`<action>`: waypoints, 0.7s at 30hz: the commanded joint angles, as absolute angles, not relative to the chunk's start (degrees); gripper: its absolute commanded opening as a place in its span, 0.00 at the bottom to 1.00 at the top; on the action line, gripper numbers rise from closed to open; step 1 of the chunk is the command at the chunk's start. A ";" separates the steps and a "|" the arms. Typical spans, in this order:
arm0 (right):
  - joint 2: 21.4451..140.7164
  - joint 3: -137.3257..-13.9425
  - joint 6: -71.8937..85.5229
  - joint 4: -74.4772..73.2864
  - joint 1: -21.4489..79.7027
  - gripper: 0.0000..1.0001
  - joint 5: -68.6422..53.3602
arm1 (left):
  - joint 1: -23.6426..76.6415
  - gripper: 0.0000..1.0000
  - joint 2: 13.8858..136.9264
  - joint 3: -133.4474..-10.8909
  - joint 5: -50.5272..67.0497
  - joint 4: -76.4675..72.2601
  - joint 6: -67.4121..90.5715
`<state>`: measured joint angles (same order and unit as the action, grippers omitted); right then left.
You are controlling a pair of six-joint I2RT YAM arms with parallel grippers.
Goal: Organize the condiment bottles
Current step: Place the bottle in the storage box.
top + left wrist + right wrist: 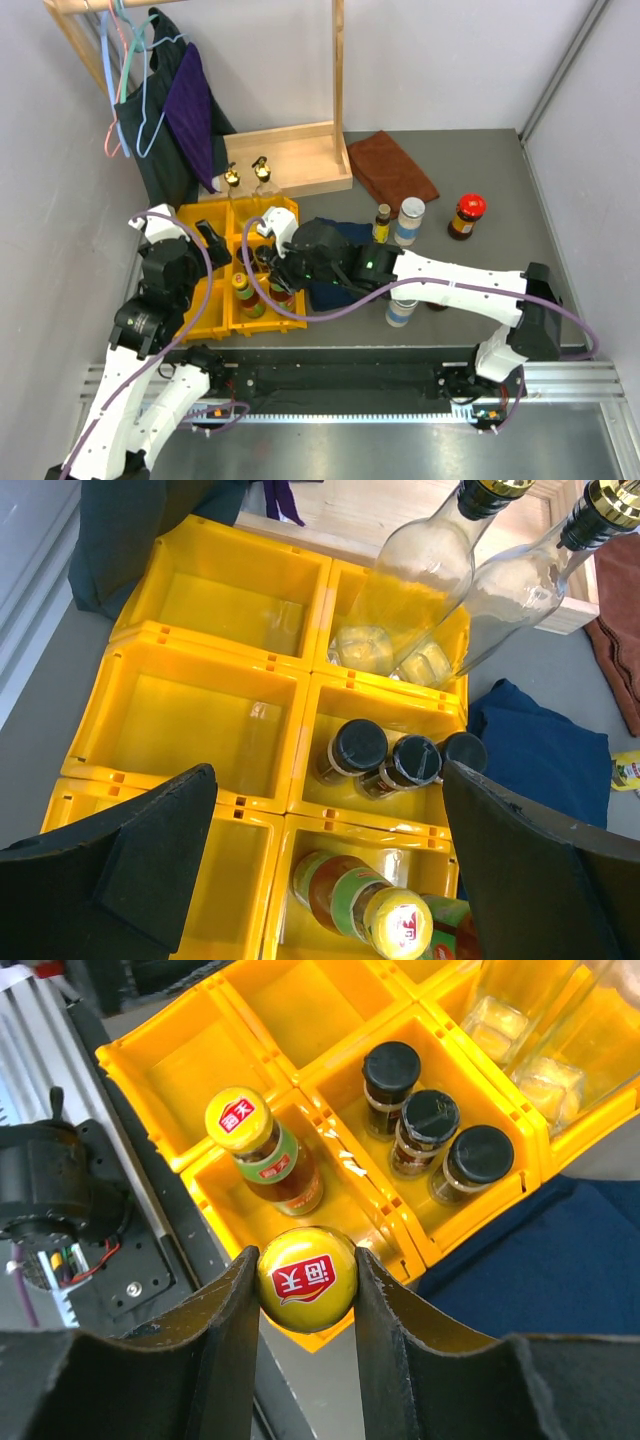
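My right gripper [307, 1285] is shut on the yellow cap of a sauce bottle [307, 1278] at the near corner of a yellow bin [205, 1195]. Another yellow-capped bottle [262, 1150] stands in that same bin. Three black-capped bottles [428, 1120] fill the bin behind it, and two clear gold-topped bottles [420, 580] stand in the farthest bin. My left gripper [330, 850] hangs open above the bins, holding nothing. On the table to the right stand a red-lidded jar [467, 215], a white-lidded jar [409, 220], a small dark bottle [382, 222] and one more jar [401, 308].
The left column of yellow bins [215, 715] holds nothing. A blue cloth [335, 290] lies right of the bins under my right arm. A brown cloth [392, 168] and a wooden rack [300, 155] with hanging clothes stand at the back.
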<state>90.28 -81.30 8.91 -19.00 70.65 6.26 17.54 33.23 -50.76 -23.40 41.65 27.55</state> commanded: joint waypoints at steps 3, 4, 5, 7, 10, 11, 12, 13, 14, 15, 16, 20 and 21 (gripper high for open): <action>91.32 -83.94 8.44 -7.21 71.37 0.00 7.82 | 17.23 0.99 31.91 -51.33 -24.35 41.92 27.42; 91.58 -83.94 8.44 -6.86 71.37 0.00 7.91 | 17.23 0.99 31.82 -51.24 -24.43 42.27 27.42; 91.76 -83.85 8.44 -6.86 71.37 0.00 8.17 | 17.23 0.99 31.73 -51.24 -24.52 42.45 27.42; 92.72 -83.94 8.26 -6.77 71.37 0.00 8.78 | 17.23 0.99 31.38 -51.33 -24.61 42.80 27.33; 93.95 -84.02 8.26 -7.03 71.37 0.00 9.23 | 17.23 0.99 30.50 -51.33 -24.61 43.42 27.42; 94.22 -83.85 8.17 -6.77 71.37 0.00 9.23 | 17.23 0.99 30.32 -51.33 -24.52 43.68 27.33; 94.39 -83.15 8.09 -6.33 71.37 0.00 8.97 | 17.23 0.99 29.97 -51.50 -24.52 43.86 27.33; 94.48 -82.71 8.17 -6.07 71.37 0.00 9.14 | 17.23 0.99 29.71 -51.50 -24.61 44.12 27.33; 94.48 -82.01 8.26 -5.80 71.37 0.00 9.23 | 17.23 0.99 29.53 -51.59 -24.52 44.30 27.42; 94.66 -81.74 8.26 -5.45 71.37 0.00 9.14 | 17.23 0.99 29.10 -51.77 -24.26 44.12 27.25; 95.01 -81.56 8.35 -5.45 71.37 0.00 9.23 | 17.23 0.99 29.00 -51.77 -24.00 44.12 27.16; 95.62 -80.95 8.53 -5.80 71.37 0.00 9.49 | 17.23 0.99 28.74 -52.56 -23.56 44.56 27.33; 95.89 -80.95 8.79 -6.24 71.37 0.00 9.49 | 17.23 0.99 28.74 -52.56 -23.38 44.30 27.42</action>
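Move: The yellow-capped bottle hangs from the right hand's closed fingers; the front right compartment of the storage box, where it is headed, has its middle about 3 cm left, 1 cm ahead and 15 cm below. The sauce bottle already in there leans some 7 cm to the left and level with the hand, 11 cm below. The three black-capped jars stand around 9 cm ahead, 4 cm left. From the left hand that compartment lies about 15 cm right, 6 cm back. The yellow-capped bottle, still pinched at its cap by the right hand, is lowered about 5 cm towards the right part of the compartment, beside the sauce bottle. On the way down the hand eases roughly 2 cm left and a little forward, then sinks faster and nearly straight; the fingers keep their grip. The open, empty left hand draws back 1.5 cm. ##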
